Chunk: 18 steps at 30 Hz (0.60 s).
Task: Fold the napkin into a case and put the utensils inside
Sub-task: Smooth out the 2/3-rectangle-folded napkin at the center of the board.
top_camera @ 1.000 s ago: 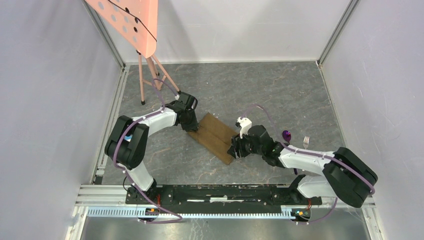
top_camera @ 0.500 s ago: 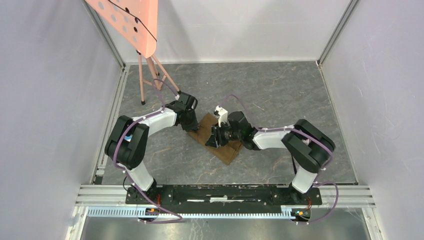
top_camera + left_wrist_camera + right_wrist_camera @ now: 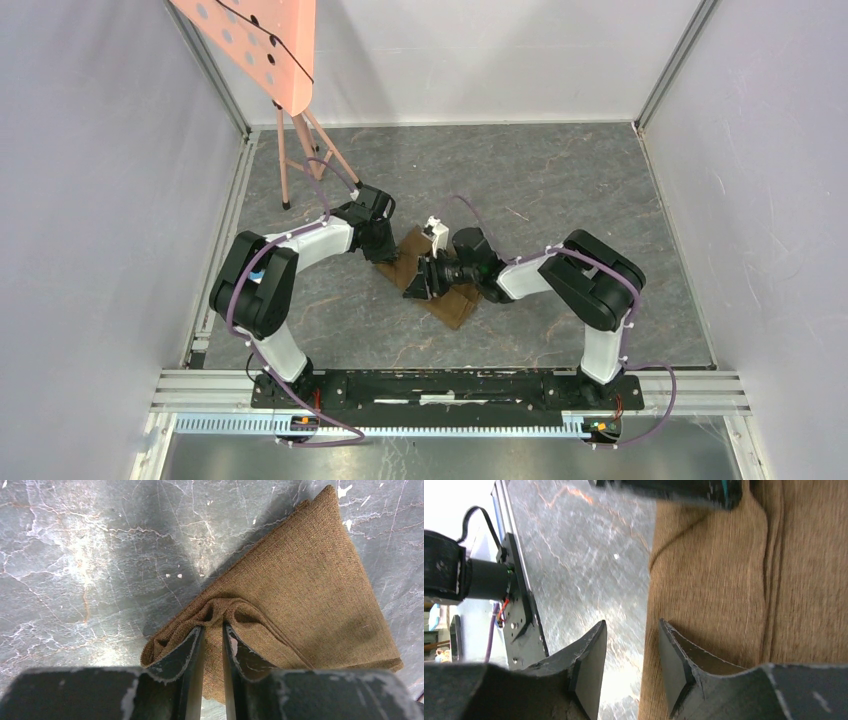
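Observation:
The tan-brown napkin lies folded into a long strip on the grey table. My left gripper is shut on a bunched fold at the strip's far left corner. The left wrist view shows cloth pinched between its jaws. My right gripper hovers open over the strip's near-left side. In the right wrist view it straddles the napkin's long edge, with one finger over bare table and the other over cloth. The utensils are hidden under my right arm.
A pink perforated board on a thin tripod stands at the back left. Grey walls enclose the table on three sides. A metal rail carrying the arm bases runs along the near edge, with the left arm's base seen in the right wrist view.
My right arm has swung left, from the napkin's right end to its left part, and its elbow now covers the utensils. The left gripper has kept its hold in place.

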### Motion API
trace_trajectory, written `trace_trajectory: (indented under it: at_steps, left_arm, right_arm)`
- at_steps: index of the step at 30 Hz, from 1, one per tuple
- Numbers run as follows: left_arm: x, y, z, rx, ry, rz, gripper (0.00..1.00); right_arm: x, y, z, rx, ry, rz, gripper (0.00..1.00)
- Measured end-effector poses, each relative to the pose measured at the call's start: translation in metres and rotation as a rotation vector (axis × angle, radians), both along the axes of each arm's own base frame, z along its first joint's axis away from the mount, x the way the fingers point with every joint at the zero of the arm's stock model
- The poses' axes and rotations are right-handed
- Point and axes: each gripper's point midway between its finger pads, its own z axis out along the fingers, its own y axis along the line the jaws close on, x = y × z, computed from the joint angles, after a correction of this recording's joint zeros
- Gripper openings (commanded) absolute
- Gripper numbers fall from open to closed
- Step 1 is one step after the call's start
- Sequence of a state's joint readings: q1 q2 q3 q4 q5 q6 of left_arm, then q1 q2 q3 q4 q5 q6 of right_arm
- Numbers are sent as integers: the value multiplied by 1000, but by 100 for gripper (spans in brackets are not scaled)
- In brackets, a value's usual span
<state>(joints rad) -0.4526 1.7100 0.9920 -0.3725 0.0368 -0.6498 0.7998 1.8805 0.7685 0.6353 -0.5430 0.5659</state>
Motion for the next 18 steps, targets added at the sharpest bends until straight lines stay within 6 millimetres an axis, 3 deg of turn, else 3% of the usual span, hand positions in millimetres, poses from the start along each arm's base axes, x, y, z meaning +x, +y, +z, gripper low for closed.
trace_trajectory:
  at_steps: [4,14,18]
  left_arm:
    - [0,0,0,-1,-1,0,27]
    - [0,0,0,0,-2,0,27]
    - [0,0,0,0,-2,0,27]
  right_arm:
    - [-15,-11,-12,-8,23,10,49]
    - [-53,-48,5,-1,14,20,52]
    - [-68,-65,-9,-35,29,23,51]
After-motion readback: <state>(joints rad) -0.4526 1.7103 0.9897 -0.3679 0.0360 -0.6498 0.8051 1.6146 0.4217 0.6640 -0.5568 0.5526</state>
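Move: The folded napkin lies slantwise, and its near corner, where I am heading, is about 9 cm back and 10 cm to the right of my right hand, a couple of cm lower. The napkin's middle lies some 3 cm ahead and 6 cm right; my left fingertips on its far-left end sit roughly 7 cm ahead and 6 cm left. From my left hand, that near corner is about 17 cm back and 16 cm right. I sweep my right hand back and to the right in one slanting stroke of about 9 cm, following the napkin's near-left long edge away from my left gripper towards the near corner. One finger stays on the cloth, the other just outside the edge; both stay half open and the hand dips slightly as it sets off and again at the end. My left hand stays still, holding the far-left end down. ##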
